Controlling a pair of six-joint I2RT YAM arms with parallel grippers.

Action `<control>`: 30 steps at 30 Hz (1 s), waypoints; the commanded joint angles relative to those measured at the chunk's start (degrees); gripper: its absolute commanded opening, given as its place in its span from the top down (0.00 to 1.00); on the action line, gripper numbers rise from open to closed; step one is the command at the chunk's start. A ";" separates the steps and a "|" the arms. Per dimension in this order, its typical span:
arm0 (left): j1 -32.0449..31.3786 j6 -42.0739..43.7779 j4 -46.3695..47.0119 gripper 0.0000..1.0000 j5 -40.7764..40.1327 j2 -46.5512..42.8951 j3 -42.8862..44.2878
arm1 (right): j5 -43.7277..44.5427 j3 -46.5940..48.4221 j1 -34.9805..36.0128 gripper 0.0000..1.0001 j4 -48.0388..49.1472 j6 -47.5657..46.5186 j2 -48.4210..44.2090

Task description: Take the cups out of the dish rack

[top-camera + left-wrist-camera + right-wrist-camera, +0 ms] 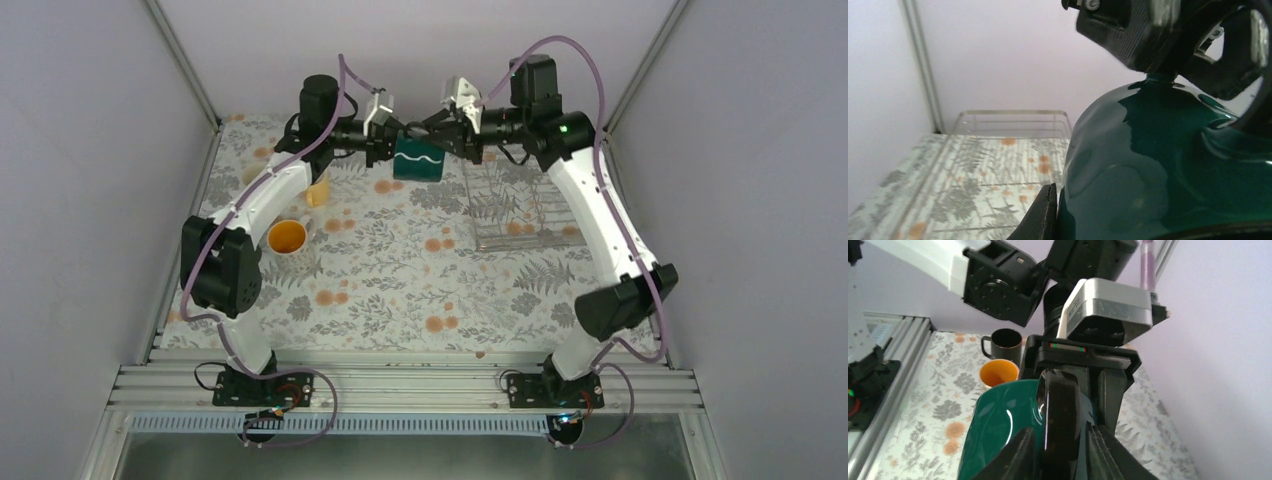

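Observation:
A dark green cup (418,160) hangs in the air at the back of the table, between both grippers. My left gripper (392,145) is shut on its wall, and one finger (1045,215) presses against the glossy green side (1168,165). My right gripper (1063,440) is opening around the cup's dark handle, with a finger on each side of it. The silver wire dish rack (510,205) stands below and to the right of the cup. An orange-yellow cup (288,238) stands on the cloth at the left. A black cup (1007,342) stands behind the orange-yellow cup (998,374).
A pale cup (318,190) shows partly under the left arm. A flower-patterned cloth (400,270) covers the table. White walls with metal posts close in the left, right and back. The rack's far rim (1013,116) lies near the back wall.

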 commanded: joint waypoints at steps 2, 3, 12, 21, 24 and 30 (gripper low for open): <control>-0.69 10.52 -15.87 0.98 7.85 -6.00 1.77 | 8.03 -11.44 0.17 0.33 10.06 -2.27 -6.49; -0.69 10.99 -16.43 0.98 7.63 -6.53 1.60 | 9.77 -11.85 0.17 0.20 10.83 -1.55 -6.50; 0.80 28.62 -43.75 0.98 4.20 -4.78 12.64 | 22.30 -14.15 -2.63 0.00 10.51 -1.32 -5.97; 4.33 44.28 -64.89 0.98 -15.29 2.14 27.13 | 14.53 -20.66 -6.42 0.00 0.67 -8.60 -15.16; 3.96 50.71 -72.17 0.98 -24.73 4.60 31.75 | 15.47 -21.33 -6.42 0.00 -4.28 -10.45 -18.38; 3.04 59.84 -82.60 0.98 -50.17 10.66 39.83 | 21.45 -29.75 -6.41 0.00 -7.30 -15.01 -27.98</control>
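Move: The green mug is already in my left fingers, its middle about 4 cm back and 4 cm right of that hand. The yellow cup stands some 19 cm to my left hand's left and 4 cm farther out, with the patterned mug 25 cm left and 9 cm nearer me, both about 31 cm below. From my right hand, still at the handle, the mug's middle is 4 cm back, 2 cm left and 4 cm lower; the dish rack's middle is 23 cm right, 7 cm out and 36 cm down. I open my right fingers wide to let go of the green mug's handle, ease a little forward, then draw that hand about 10 cm right, down some 5 cm and finally back, towards the rack. My left keeps its grip on the mug's wall, dips back 3 cm, then carries it left and forward towards the yellow cup, sinking late as the wrist tips the fingers down some 40 degrees. ##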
